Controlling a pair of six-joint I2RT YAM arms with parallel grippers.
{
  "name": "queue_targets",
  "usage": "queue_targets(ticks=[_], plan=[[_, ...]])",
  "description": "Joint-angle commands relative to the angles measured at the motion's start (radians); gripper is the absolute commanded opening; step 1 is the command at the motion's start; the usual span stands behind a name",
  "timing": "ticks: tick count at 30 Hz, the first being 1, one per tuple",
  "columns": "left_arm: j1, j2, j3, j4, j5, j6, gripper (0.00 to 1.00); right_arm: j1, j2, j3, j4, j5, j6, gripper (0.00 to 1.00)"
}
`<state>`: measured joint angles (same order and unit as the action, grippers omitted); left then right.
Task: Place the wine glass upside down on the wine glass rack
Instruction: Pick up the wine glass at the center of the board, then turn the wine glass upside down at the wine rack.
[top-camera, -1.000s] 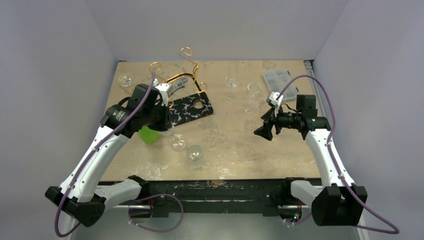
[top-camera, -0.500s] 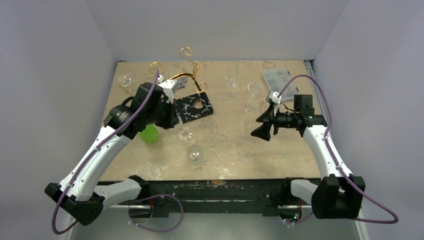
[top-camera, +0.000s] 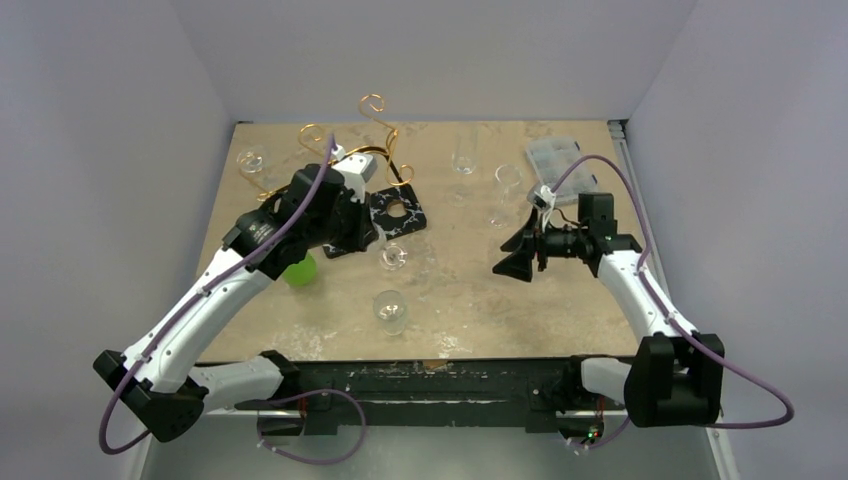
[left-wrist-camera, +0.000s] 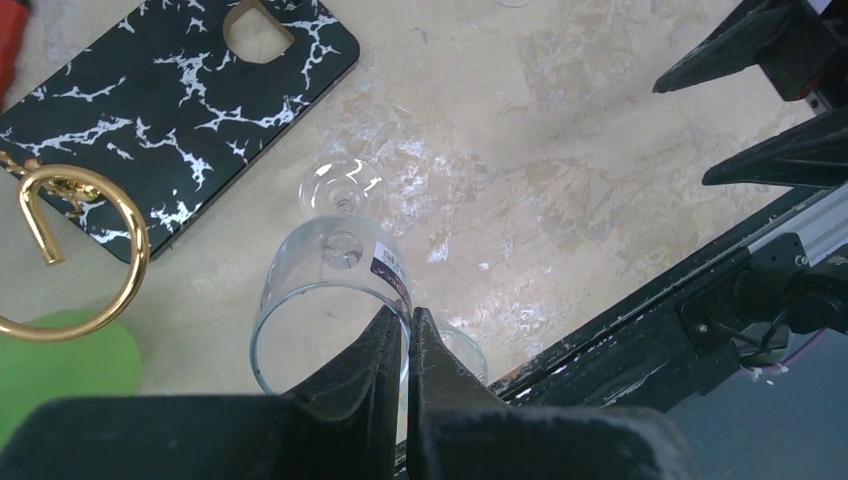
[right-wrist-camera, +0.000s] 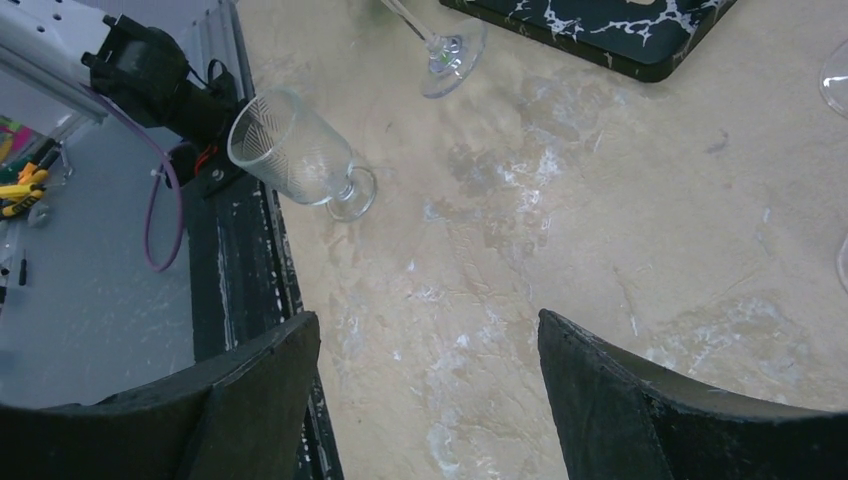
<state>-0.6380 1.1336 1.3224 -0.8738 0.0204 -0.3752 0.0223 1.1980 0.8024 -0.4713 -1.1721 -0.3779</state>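
Note:
My left gripper (left-wrist-camera: 408, 316) is shut on the rim of the clear wine glass (left-wrist-camera: 335, 285), one finger inside the bowl and one outside. The glass's stem and foot (top-camera: 393, 257) point away from the wrist toward the table, just right of the black board. The wine glass rack (top-camera: 374, 131), thin gold wire with curled loops, stands at the back left behind the left wrist; one gold loop (left-wrist-camera: 72, 252) shows at the left of the left wrist view. My right gripper (top-camera: 513, 263) hangs open over bare tabletop right of centre, nothing between its fingers (right-wrist-camera: 262, 385).
A black white-veined board (top-camera: 398, 212) lies below the rack. A green object (top-camera: 298, 270) sits under the left arm. A ribbed stemmed glass (top-camera: 390, 310) stands near the front. More glasses (top-camera: 463, 151) (top-camera: 507, 186) (top-camera: 250, 160) and a plastic box (top-camera: 553, 155) are at the back.
The left arm has carried the held wine glass right and toward the back, from beside the green object to the board's right end. The right gripper has drifted slightly left.

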Motion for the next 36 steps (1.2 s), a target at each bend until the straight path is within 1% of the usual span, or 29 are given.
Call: queue_targets(ticks=[1,3,10,17,21,29,36], plan=[[-0.034,-0.001,0.039,0.141,-0.017,-0.025,0.00,0.006,0.004,-0.046,0.177,-0.032,0.167,0.78],[-0.049,0.007,0.042,0.157,-0.017,-0.029,0.00,0.009,0.011,-0.061,0.224,-0.036,0.222,0.78],[-0.097,0.015,0.025,0.208,-0.050,-0.051,0.00,0.018,0.025,-0.087,0.316,-0.007,0.320,0.77],[-0.131,0.026,0.015,0.256,-0.058,-0.065,0.00,0.032,0.045,-0.136,0.460,0.045,0.512,0.77],[-0.145,0.026,0.015,0.278,-0.066,-0.071,0.00,0.052,0.066,-0.151,0.512,0.064,0.560,0.77],[-0.173,0.034,0.013,0.331,-0.052,-0.094,0.00,0.100,0.089,-0.161,0.572,0.151,0.659,0.77],[-0.211,0.044,0.001,0.405,-0.025,-0.132,0.00,0.128,0.101,-0.205,0.687,0.205,0.752,0.78]])
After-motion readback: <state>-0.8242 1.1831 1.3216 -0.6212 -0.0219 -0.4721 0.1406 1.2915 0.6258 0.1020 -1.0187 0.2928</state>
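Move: The left hand already holds the wine glass by its rim; the glass's middle hangs about 9 cm below and 3 cm ahead of it. The open right fingers it is carried towards are some 20 cm to its right, level with it forward, about 9 cm lower. From the right hand, the wine glass is about 19 cm left and 2 cm ahead, near its height. A short glass stands 7 cm back, 1 cm right and 22 cm below the left hand; the marble board's middle is 13 cm ahead, 2 cm left and 26 cm below. Rightward and slightly up, the left arm carries the wine glass about 7.5 cm towards the right gripper, rim still pinched in shut fingers, wrist turning only a little. The right hand comes to meet it, a few centimetres left and down and a bit forward, rolling some 20 degrees so its forward side dips, fingers kept wide open and not yet on the glass. ##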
